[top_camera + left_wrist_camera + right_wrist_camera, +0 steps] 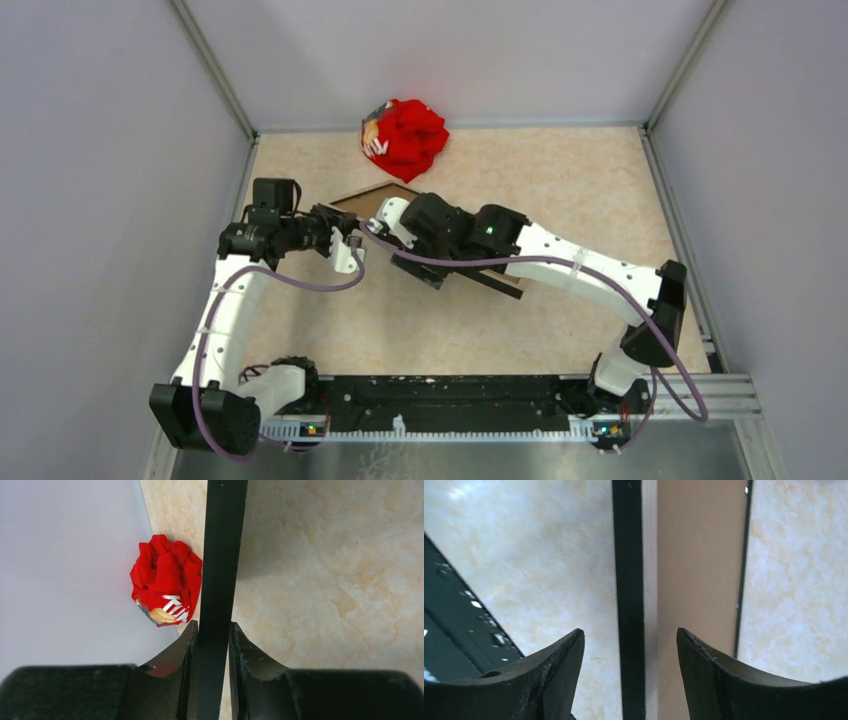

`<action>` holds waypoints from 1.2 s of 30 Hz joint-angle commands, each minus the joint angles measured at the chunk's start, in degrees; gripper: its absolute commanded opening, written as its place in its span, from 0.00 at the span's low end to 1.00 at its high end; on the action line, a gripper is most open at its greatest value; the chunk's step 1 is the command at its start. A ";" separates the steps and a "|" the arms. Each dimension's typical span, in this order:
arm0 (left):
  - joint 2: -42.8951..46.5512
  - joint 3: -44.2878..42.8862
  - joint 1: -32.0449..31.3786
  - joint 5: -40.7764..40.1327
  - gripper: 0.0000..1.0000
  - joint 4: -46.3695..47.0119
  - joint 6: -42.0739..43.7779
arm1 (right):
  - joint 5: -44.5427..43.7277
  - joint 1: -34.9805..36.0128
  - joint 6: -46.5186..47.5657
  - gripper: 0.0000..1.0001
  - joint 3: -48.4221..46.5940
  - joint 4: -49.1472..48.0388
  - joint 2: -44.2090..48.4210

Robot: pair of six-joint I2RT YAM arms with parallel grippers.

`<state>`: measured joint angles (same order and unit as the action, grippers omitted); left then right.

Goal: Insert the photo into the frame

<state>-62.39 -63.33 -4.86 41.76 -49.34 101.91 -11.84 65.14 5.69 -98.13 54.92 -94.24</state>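
Note:
The frame (222, 555) shows as a black rail running up the left wrist view, and my left gripper (214, 626) is shut on it, both pads pressed to its sides. From above, the left gripper (348, 247) sits at the frame's left end; the frame's dark lower edge (495, 283) pokes out under the right arm. My right gripper (629, 631) is open, its jaws straddling the black frame rail (628, 555) without touching it. Right of that rail lies a brown board with a pale edge, the photo's back (699, 565). Its printed side is hidden.
A red cloth bundle (403, 137) lies at the back of the table near the rear wall, also seen as the red cloth bundle (165, 582) left of the rail. The right arm (560, 260) covers most of the frame. Grey walls enclose three sides.

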 commanded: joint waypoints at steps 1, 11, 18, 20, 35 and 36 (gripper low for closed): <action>1.42 -2.43 0.20 3.93 0.00 1.44 -2.04 | -9.72 0.78 5.63 0.68 3.49 -0.72 3.12; 1.48 -1.61 0.20 3.73 0.00 1.95 -1.69 | -17.39 1.98 10.77 0.55 7.89 -5.18 3.05; 2.51 -1.17 0.20 4.30 0.00 3.86 -2.82 | -19.89 2.03 10.34 0.04 10.50 -11.71 6.63; 2.72 -1.52 0.20 4.60 0.14 4.70 -4.05 | -20.60 1.96 9.95 0.01 10.18 -13.14 7.47; 0.48 -13.06 3.98 1.93 0.99 20.75 -42.46 | 1.88 -11.55 -14.85 0.00 -20.26 1.38 -1.61; -0.43 -14.36 4.40 2.01 0.99 20.15 -44.26 | 5.44 -14.71 -18.08 0.00 -18.96 0.95 -0.81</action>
<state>-59.83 -71.92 -2.52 42.41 -33.17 72.79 -18.41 58.85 0.84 -112.77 55.86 -96.86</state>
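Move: The right hand, open, goes for the frame's raised near long side, at a spot roughly 3 cm ahead of it, 3 to 4 cm to its right and 2 cm below. The end of that side, still pinched by the left hand, is about 8 cm ahead, 11 cm left and level; the red cloth is some 36 cm ahead, 2 cm left and 20 cm below. From the left hand the grip spot is about 15 cm right, 6 cm back and 2 cm below. While the left hand keeps its pinch on the frame's end, the right hand slants right, down and forward about 5 cm onto the black edge, its wrist tilting some 20 degrees, and closes its fingers on that edge. Then the left fingers open wide and that hand rises about 11 cm off the frame, as the right keeps its grip and lifts the frame about 10 cm, easing forward and slightly left as its wrist turns clockwise. ##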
